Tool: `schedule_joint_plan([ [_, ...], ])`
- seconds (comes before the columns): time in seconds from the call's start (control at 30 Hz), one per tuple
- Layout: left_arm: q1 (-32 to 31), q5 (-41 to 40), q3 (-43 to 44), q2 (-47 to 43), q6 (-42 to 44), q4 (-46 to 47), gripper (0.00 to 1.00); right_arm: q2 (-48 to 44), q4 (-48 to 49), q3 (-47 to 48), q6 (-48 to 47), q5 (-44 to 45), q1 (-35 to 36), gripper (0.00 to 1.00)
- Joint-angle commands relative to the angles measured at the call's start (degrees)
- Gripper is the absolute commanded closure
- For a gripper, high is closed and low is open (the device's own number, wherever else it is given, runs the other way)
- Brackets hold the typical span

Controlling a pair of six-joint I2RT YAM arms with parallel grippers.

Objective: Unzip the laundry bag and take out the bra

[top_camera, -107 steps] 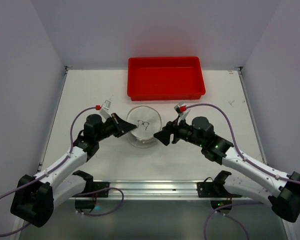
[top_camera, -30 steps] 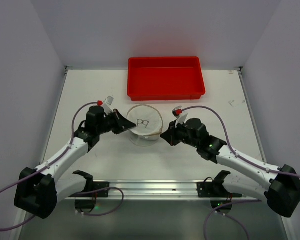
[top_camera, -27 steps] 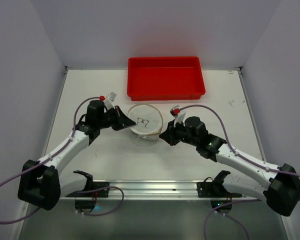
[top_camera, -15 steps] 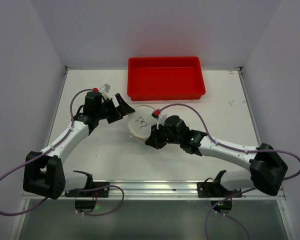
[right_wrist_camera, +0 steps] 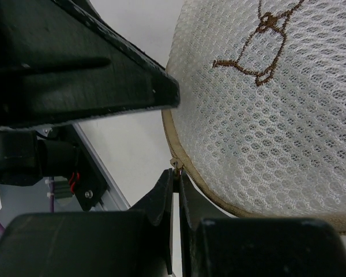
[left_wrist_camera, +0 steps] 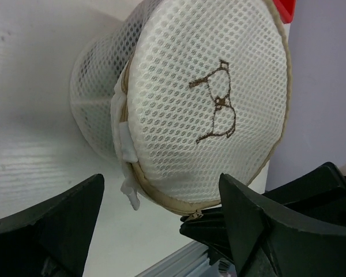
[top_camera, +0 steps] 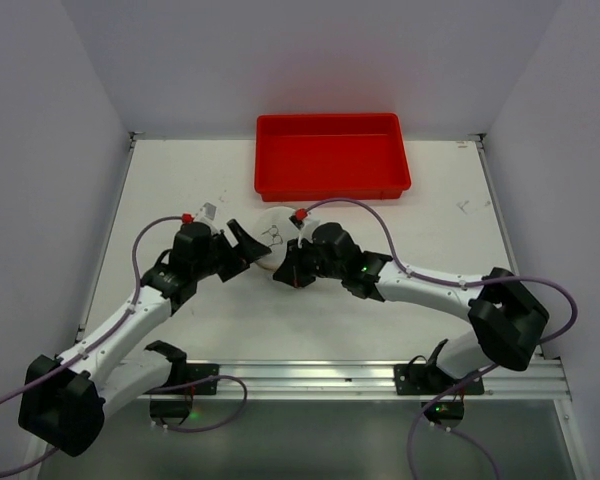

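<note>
The laundry bag (top_camera: 268, 228), a round white mesh case with a brown bra icon, stands tilted on its edge in the middle of the table. The left wrist view faces its flat side (left_wrist_camera: 207, 104). My left gripper (top_camera: 242, 248) is open on its left, fingers spread wide just short of the bag's tan rim, holding nothing (left_wrist_camera: 161, 179). My right gripper (top_camera: 285, 270) is shut on the small metal zipper pull (right_wrist_camera: 175, 163) at the bag's near rim (right_wrist_camera: 175, 173). That pull (left_wrist_camera: 194, 215) also shows in the left wrist view. The bra icon is visible.
A red tray (top_camera: 330, 188) stands at the back of the table, right behind the bag. A metal rail (top_camera: 310, 375) runs along the near edge between the arm bases. The two grippers are close together in front of the bag.
My left gripper has opened and let go of the bag's left rim. My right gripper has swept left along the bag's near rim, now shut on the zipper pull.
</note>
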Motion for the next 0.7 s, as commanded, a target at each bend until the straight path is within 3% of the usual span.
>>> schedule_joint_plan([
  [0.0, -2.1, -2.5, -3.0, 0.5, -7.5, 7.0, 0.17, 0.3, 3.6, 2.1, 1.3, 0.4, 0.3, 1.0],
  [0.03, -2.4, -2.5, -3.2, 1.0, -8.1, 8.3, 0.19, 0.3, 3.7, 2.0, 1.3, 0.4, 0.4, 1.0],
  [0.13, -3.8, -3.0, -1.9, 3.5, -8.4, 9.8, 0.41, -0.5, 3.3, 1.4, 1.2, 0.7, 0.4, 1.0],
  [0.17, -4.0, -3.0, -1.5, 4.0, -8.2, 9.7, 0.57, -1.0, 2.8, 0.9, 0.9, 1.2, 0.4, 1.0],
  [0.23, -4.0, -3.5, -1.1, 4.5, -7.9, 9.2, 0.76, -2.7, 1.8, 0.0, 0.4, 2.2, 0.4, 1.0],
  [0.27, -4.1, -4.1, -0.9, 4.3, -7.6, 7.9, 0.9, -3.4, 1.5, -1.4, -0.6, 3.0, 0.2, 1.0],
  [0.33, -4.0, -5.6, -0.3, 3.8, -6.4, 6.3, 1.0, -5.2, -0.7, -3.0, -2.8, 4.7, -0.8, 1.0],
  [0.43, -3.8, -6.0, 0.8, 3.6, -3.4, 3.4, 1.0, -8.9, -4.4, -6.4, -4.9, 5.1, -5.1, 1.0],
  [0.57, -2.6, -3.4, 1.9, 4.0, 1.8, 0.9, 1.0, -15.5, -7.3, -11.1, -6.3, 4.0, -16.1, 1.0],
  [0.67, 0.1, 0.9, 3.3, 6.1, 7.5, -0.3, 1.0, -18.0, -9.5, -11.4, -8.4, 4.2, -18.6, 1.0],
])
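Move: The bag's near rim, by the white tab at the zip's end, lies about 2 cm right of and 2 cm below my open left hand, level with it fore and aft. My right hand already pinches the zip pull, some 5 cm back, 4 cm right and 2 cm below my left; from my right hand the tab is about 5 cm ahead and 2 cm left. The glasses lid's middle is 5 cm ahead and 4 cm right of my left hand. I dip my left hand about 2 cm down and 2 cm to the right onto the rim beside the white tab, shut the fingers to pinch it, then lift back up with it. Once that grip is closed, my right hand, still pinching the zip pull, speeds off some 11 cm right and 5 cm forward along the rim, away from my left, swinging about 15 degrees clockwise. ##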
